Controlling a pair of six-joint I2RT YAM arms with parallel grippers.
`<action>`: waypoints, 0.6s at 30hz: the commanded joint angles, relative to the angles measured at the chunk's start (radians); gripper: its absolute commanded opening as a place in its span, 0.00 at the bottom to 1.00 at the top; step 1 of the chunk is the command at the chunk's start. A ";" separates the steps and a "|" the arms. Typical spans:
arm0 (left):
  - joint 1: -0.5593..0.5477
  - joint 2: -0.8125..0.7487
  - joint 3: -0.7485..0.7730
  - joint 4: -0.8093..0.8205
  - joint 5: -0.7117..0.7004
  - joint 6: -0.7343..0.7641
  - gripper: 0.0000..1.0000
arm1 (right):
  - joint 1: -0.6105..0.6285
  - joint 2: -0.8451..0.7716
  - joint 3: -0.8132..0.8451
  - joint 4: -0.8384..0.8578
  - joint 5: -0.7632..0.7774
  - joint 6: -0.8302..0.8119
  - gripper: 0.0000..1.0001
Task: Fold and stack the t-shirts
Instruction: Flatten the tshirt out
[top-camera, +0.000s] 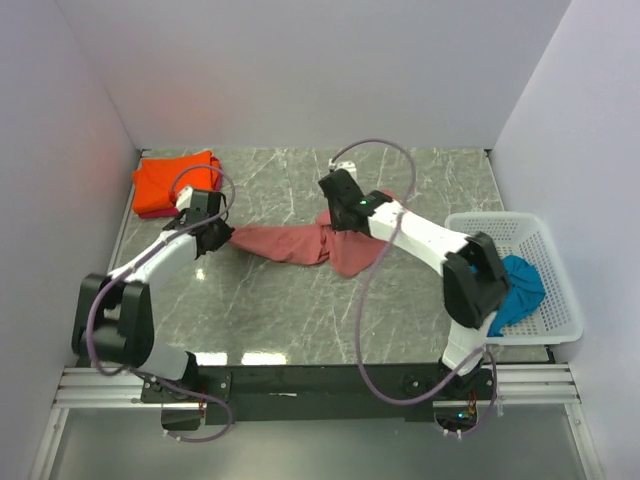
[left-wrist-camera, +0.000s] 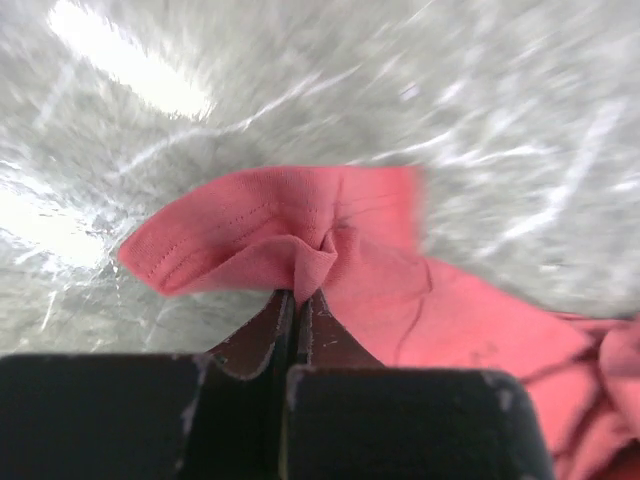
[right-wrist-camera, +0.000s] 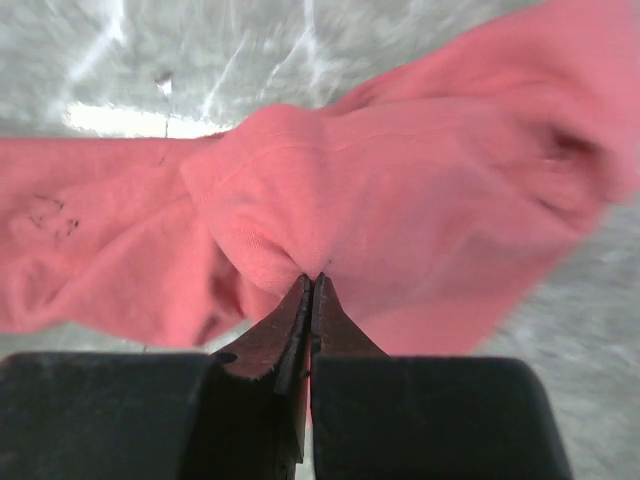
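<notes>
A dusty brick-red t-shirt (top-camera: 290, 244) lies crumpled and stretched out across the middle of the table. My left gripper (top-camera: 222, 236) is shut on its left end; in the left wrist view a fold of the red cloth (left-wrist-camera: 300, 255) is pinched between the jaws (left-wrist-camera: 298, 296). My right gripper (top-camera: 338, 217) is shut on the shirt's right part, with bunched cloth (right-wrist-camera: 330, 200) clamped at the tips (right-wrist-camera: 312, 282). A folded bright orange t-shirt (top-camera: 175, 180) sits at the back left on a pink-red one (top-camera: 150, 212). A teal-blue t-shirt (top-camera: 520, 290) hangs in the basket.
The white lattice basket (top-camera: 545, 260) stands at the right edge of the table. The marble tabletop (top-camera: 280, 310) is bounded by white walls at the back and sides. A purple cable (top-camera: 385, 150) loops over the right arm.
</notes>
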 joint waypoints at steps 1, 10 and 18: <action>-0.009 -0.135 0.014 -0.004 -0.101 -0.015 0.01 | -0.004 -0.229 -0.051 0.106 0.103 0.014 0.00; -0.029 -0.533 0.146 -0.090 -0.295 -0.065 0.01 | -0.005 -0.670 -0.086 0.085 0.321 -0.043 0.00; -0.032 -0.846 0.325 -0.182 -0.441 -0.041 0.01 | -0.005 -0.990 -0.019 0.024 0.305 -0.054 0.00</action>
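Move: Each hand already pinches the pink t-shirt, which lies bunched lengthways beneath them. Its middle is about 18 cm to the left hand's right, 2 cm back and 5 cm below, and some 3 cm left of the right hand, 3 cm back and 4 cm below. The folded red shirts lie about 11 cm left of the left hand and 11 cm farther out; the white basket stands roughly 36 cm right of the right hand and 10 cm back. Both shut grippers keep their pinch on the pink t-shirt and sweep it steeply up off the table, rising some 35 cm at growing speed while the fingers tip up by roughly 50 degrees and the hands draw back towards the bases. As they climb they spread apart, the left hand edging out to its left and the right hand swinging farther out to its right on the basket's side, rolling so that its left side rises. ##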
